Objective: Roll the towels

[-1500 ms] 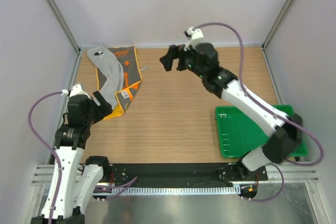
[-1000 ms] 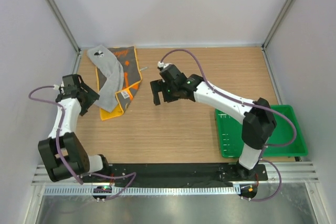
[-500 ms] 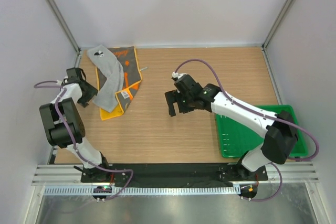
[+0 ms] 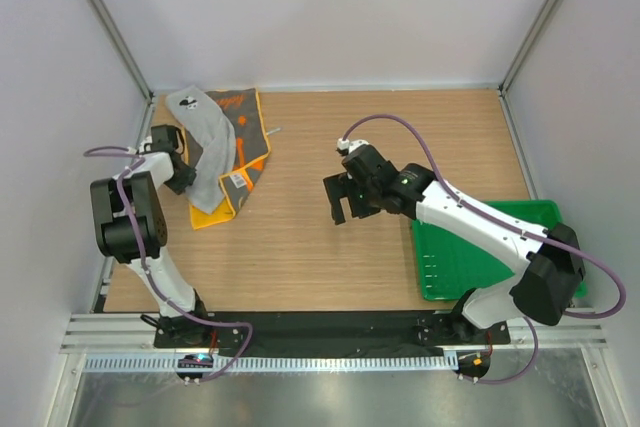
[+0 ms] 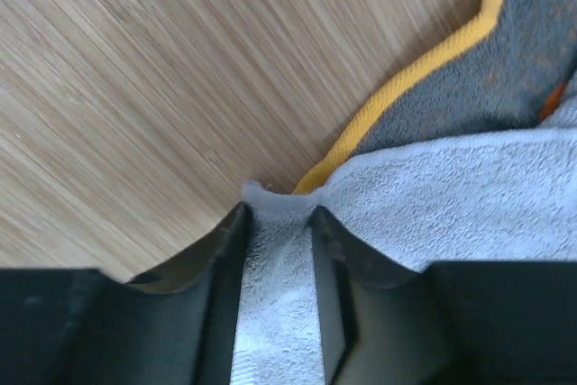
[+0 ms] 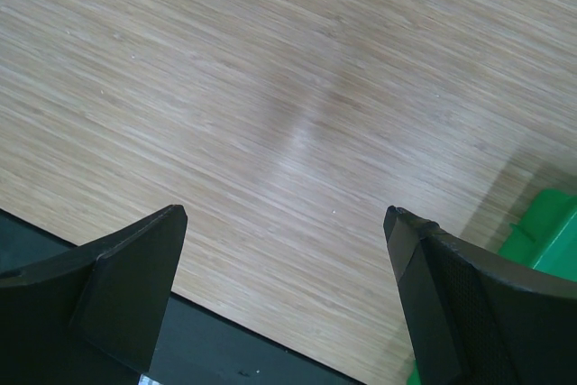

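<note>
Two towels lie overlapped at the far left of the table: a light grey towel (image 4: 205,147) draped across a dark grey towel (image 4: 243,137) with orange print and orange-yellow edges. My left gripper (image 4: 183,172) is at the grey towel's left edge. In the left wrist view its jaws (image 5: 278,218) press on a puckered corner of the light grey towel (image 5: 469,196), and cloth fills the gap between them. The dark grey towel (image 5: 505,60) lies just beyond. My right gripper (image 4: 340,202) hangs wide open over bare wood mid-table, and the right wrist view shows nothing between its fingers (image 6: 284,218).
A green plastic tray (image 4: 450,257) sits at the near right, partly under the right arm, and its corner (image 6: 550,223) shows in the right wrist view. Metal posts and grey walls close in the table on three sides.
My left gripper moved up to the towels' left edge and its jaws narrowed onto the light grey towel's corner. The right arm swung from the far middle towards the near right, staying open.
</note>
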Motion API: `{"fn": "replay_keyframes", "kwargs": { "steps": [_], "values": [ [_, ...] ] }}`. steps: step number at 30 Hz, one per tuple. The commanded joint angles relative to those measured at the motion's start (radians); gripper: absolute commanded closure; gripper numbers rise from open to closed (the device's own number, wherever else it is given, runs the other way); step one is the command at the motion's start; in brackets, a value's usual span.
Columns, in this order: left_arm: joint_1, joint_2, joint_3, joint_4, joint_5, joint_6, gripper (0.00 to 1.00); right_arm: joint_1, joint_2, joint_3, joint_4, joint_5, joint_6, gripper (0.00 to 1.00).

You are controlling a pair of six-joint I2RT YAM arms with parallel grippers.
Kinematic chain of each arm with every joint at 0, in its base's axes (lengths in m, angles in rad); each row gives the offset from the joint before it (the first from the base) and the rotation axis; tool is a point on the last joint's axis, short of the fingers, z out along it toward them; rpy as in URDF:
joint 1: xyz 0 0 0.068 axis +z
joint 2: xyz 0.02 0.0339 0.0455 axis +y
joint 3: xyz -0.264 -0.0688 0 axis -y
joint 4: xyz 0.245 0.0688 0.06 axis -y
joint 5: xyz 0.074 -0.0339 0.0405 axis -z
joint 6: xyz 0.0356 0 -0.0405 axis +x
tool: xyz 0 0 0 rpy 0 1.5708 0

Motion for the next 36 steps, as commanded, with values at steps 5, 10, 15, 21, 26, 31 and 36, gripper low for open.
{"fn": "replay_keyframes", "kwargs": {
  "steps": [5, 10, 15, 21, 26, 31, 36],
  "values": [
    [0.006, -0.006, 0.023, -0.008, -0.059, -0.027, 0.8, 0.001, -0.054, -0.001, -0.032, 0.035, -0.02, 0.0],
    [0.006, -0.108, 0.028, -0.048, -0.099, 0.005, 0.8, 0.001, -0.073, -0.017, -0.039, 0.047, -0.007, 0.0],
    [0.006, -0.204, 0.025, -0.055, -0.111, 0.062, 1.0, 0.0, -0.084, -0.033, -0.028, 0.047, 0.005, 0.0],
    [0.004, -0.261, 0.03, -0.06, -0.072, 0.076, 1.0, 0.0, -0.058, -0.019, -0.034, 0.056, 0.008, 0.0],
    [-0.016, -0.333, 0.034, -0.074, -0.061, 0.091, 1.0, -0.008, -0.061, -0.005, -0.043, 0.104, -0.001, 0.0],
    [-0.043, -0.385, 0.034, -0.095, -0.024, 0.099, 1.0, -0.033, -0.057, 0.016, -0.051, 0.121, -0.003, 0.0],
    [-0.157, -0.431, 0.046, -0.143, -0.091, 0.114, 1.0, -0.04, -0.066, 0.03, -0.068, 0.127, -0.01, 0.0]
  ]
}}
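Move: The left gripper is already down at the near left edge of the light grey towel, which lies between its part-open fingers, about 1 cm below the hand point. The white label is roughly 15 cm to the right and 2 cm farther out; the yellow corner lies some 10 cm back and 7 cm right, both about 1 cm below. From the right gripper, that towel edge is about 48 cm left, 15 cm ahead and 14 cm below. Close the left fingers fully on the light grey towel's edge while barely shifting, then keep the pinch and lift about 14 cm off the table. Over the last part of the rise, carry the edge some 4 cm right, tipping the fingertips forward 15 degrees or so. Let the open right gripper drift about 4 cm right, towards the green bin, touching nothing. ##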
